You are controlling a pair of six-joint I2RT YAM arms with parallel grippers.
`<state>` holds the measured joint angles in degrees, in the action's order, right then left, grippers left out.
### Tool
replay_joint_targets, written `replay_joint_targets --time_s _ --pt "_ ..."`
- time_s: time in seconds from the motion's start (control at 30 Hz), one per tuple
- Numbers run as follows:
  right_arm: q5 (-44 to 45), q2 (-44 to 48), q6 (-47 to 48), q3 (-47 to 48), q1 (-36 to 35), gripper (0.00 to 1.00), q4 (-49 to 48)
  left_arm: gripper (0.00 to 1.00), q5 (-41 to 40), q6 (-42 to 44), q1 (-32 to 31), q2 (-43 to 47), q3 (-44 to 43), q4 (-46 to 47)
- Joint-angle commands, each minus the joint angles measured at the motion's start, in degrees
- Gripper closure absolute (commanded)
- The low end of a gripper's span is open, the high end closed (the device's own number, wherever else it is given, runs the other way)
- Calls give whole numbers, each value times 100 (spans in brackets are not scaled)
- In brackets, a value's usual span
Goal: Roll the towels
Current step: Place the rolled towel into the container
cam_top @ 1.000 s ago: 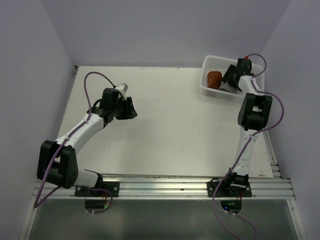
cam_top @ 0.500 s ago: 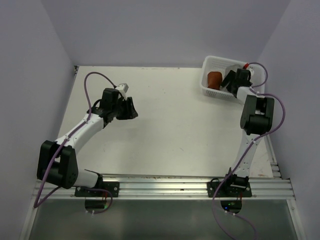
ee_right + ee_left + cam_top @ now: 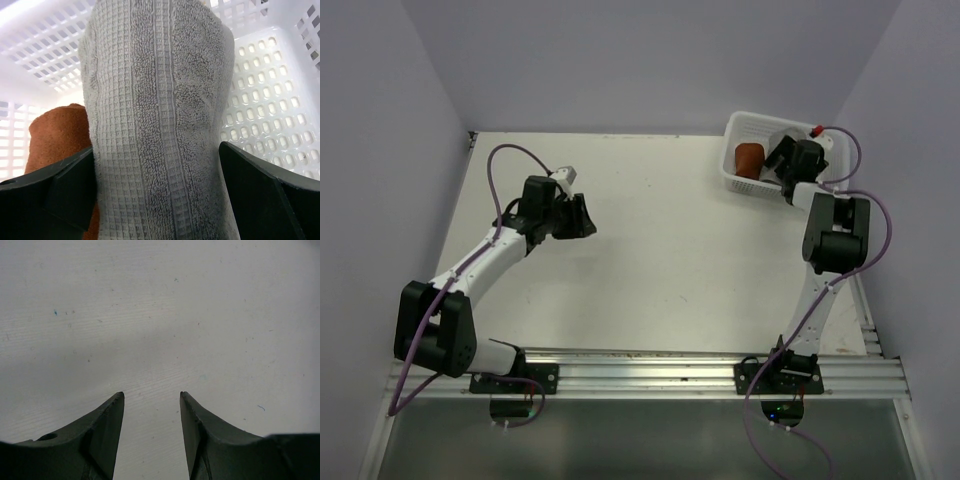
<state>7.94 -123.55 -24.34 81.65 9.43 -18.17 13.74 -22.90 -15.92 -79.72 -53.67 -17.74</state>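
Observation:
A rolled grey towel stands in the white mesh basket, with a rust-brown rolled towel right beside it on the left. My right gripper straddles the grey roll with its jaws wide open, and the right finger is up against the cloth's edge. From above, the right gripper hangs over the basket and partly hides the grey towel, next to the rust-brown towel. My left gripper hovers over bare table, open and holding nothing.
The basket sits at the table's back right corner, close to the right wall. The enclosure's walls border the table at the left, back and right. An aluminium rail carrying both arm bases runs along the near edge.
The right wrist has turned and shifted slightly over the basket, and its jaws have widened around the grey towel. The left arm has not moved.

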Motion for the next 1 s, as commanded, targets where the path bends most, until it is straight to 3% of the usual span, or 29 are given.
replay_joint_targets --time_s 0.0,0.23,0.6,0.73,0.97 --pt "137 489 87 -87 24 1 -574 47 156 154 72 53 -38 218" --pt "84 682 104 -464 15 1 -871 47 235 145 89 62 -38 218" --pt "699 1061 816 -1959 -266 1 -3717 47 305 171 89 132 -12 244" --pt "770 1122 1001 -1968 -363 1 -3781 47 305 171 89 133 -12 244" --pt "928 1201 1634 -2258 -591 1 -4739 47 340 171 89 141 -12 262"
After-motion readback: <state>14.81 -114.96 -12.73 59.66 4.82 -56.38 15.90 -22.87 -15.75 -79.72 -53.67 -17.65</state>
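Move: The grey rolled towel lies inside the white container between the right hand's open fingers, its middle about 3 cm ahead, 1 cm left and 4 cm below. The brown rolled towel is some 8 cm to the grey one's left and about level with it fore and aft. The container's middle is about 2 cm ahead of the right hand, straight in line and 5 cm below. From the left hand the grey towel is roughly 25 cm ahead, 47 cm right and 9 cm lower. The grey towel, already released, is left behind as the right hand backs off it with fingers still wide open on either side: up about 7 cm, drawing back some 3 cm on the way and drifting slightly left. The fingers tip upward by some 20 degrees and the hand rolls, its left side dropping. ##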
